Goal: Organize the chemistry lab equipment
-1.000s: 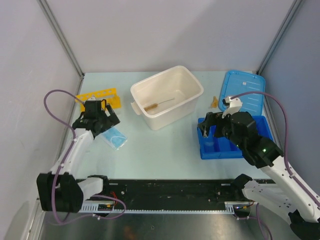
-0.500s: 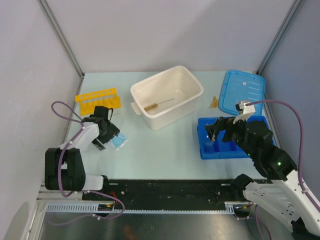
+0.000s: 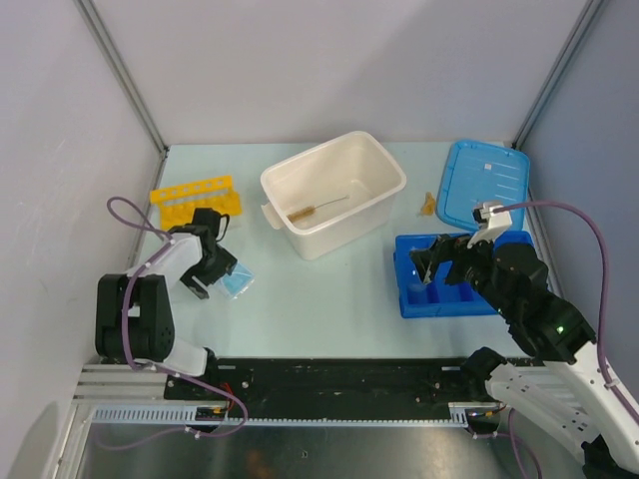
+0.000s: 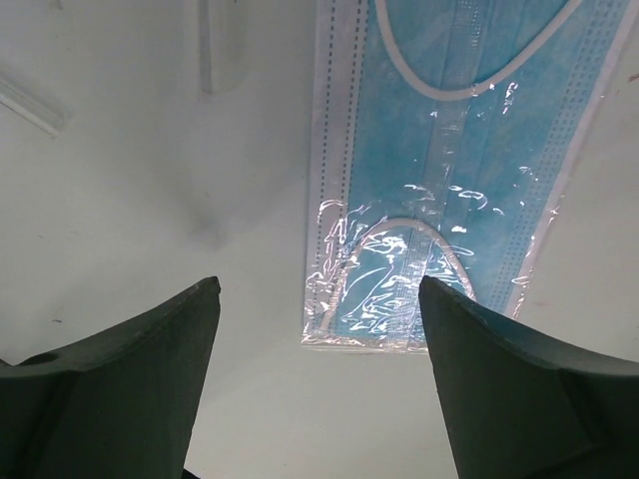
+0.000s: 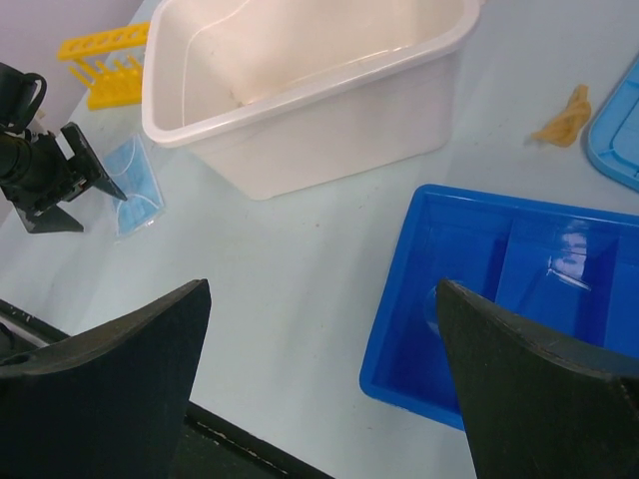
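The pale blue square piece (image 4: 454, 160), sealed in a clear wrapper, lies flat on the table. Its near edge sits just beyond my left gripper (image 4: 318, 284), which is open and empty. From above, the left gripper (image 3: 212, 277) is low beside the piece (image 3: 237, 283). The yellow rack (image 3: 197, 198) stands behind it. A wire brush (image 3: 318, 208) lies inside the white tub (image 3: 382, 163). The amber piece (image 3: 427, 205) rests by the blue lid (image 3: 486, 183). My right gripper (image 3: 431, 267) hangs open and empty over the left end of the blue tray (image 3: 407, 304). A clear round item (image 5: 436, 302) sits in that tray (image 5: 399, 359).
The white tub (image 5: 300, 160) stands mid-table between the arms. Grey walls close in the table at left, right and back. The black base rail runs along the near edge (image 3: 329, 384). The left arm's purple cable (image 3: 130, 215) loops beside the rack.
The left arm folded back and came down toward the pale blue piece, and its jaws narrowed slightly. The right arm shifted a little to the right over the tray, then held still.
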### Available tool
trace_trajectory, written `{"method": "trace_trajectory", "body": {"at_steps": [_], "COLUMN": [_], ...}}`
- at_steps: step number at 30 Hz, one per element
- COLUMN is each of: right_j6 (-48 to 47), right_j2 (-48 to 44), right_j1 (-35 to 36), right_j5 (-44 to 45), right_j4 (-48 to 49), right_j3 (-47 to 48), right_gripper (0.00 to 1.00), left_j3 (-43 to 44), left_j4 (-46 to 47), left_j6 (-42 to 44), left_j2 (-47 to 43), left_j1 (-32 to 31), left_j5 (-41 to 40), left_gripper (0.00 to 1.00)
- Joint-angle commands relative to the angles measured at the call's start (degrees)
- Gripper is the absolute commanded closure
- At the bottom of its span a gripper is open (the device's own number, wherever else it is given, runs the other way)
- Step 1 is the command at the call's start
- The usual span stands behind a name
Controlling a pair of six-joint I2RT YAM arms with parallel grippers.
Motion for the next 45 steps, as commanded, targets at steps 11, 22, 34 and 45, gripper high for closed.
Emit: {"method": "trace_trajectory", "body": {"at_steps": [11, 22, 34, 45], "right_j6": [-0.8, -1.4, -0.9, -1.0], "right_j2": [1.6, 2.4, 3.2, 3.1], "right_j1": [0.3, 0.2, 0.2, 0.1], "right_j5": [-1.0, -1.4, -1.9, -1.9], "right_j4": [1.3, 1.9, 1.6, 1.2], "right_j3": [0.8, 0.9, 0.9, 0.4], "right_gripper": [0.01, 0.01, 0.01, 0.01], "left_j3": [2.3, -0.1, -3.8, -2.2], "left_j4": [2.2, 2.9, 2.7, 1.6], "left_j6": [-2.8, -4.1, -5.5, -2.4], "left_j2": [5.6, 6.6, -0.5, -19.0], "left_j1": [-1.2, -1.9, -1.9, -2.6], "left_j5": [0.0, 0.9, 2.1, 3.5], "left_gripper": [0.19, 0.53, 0.88, 1.00]}}
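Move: The packaged face mask lies on the table just under the left hand, its middle about 6 cm ahead, 2 cm to the right and 3 cm down; the open fingers hang over its near end. The yellow rack stands roughly 33 cm ahead and 10 cm to the left, the white bin some 29 cm ahead and 38 cm to the right. From the right hand the mask is about 62 cm to the left, 10 cm ahead and 29 cm down. Down and forward by about 2 cm each, edging as much to the right, the left hand settles over the near end of the mask packet while its wide-open fingers begin to close. It then draws back some 3 cm as they shut fully, pinching the packet's left long edge close to the near corner, and finally lifts about 3 cm with the wrist nearly unchanged. ##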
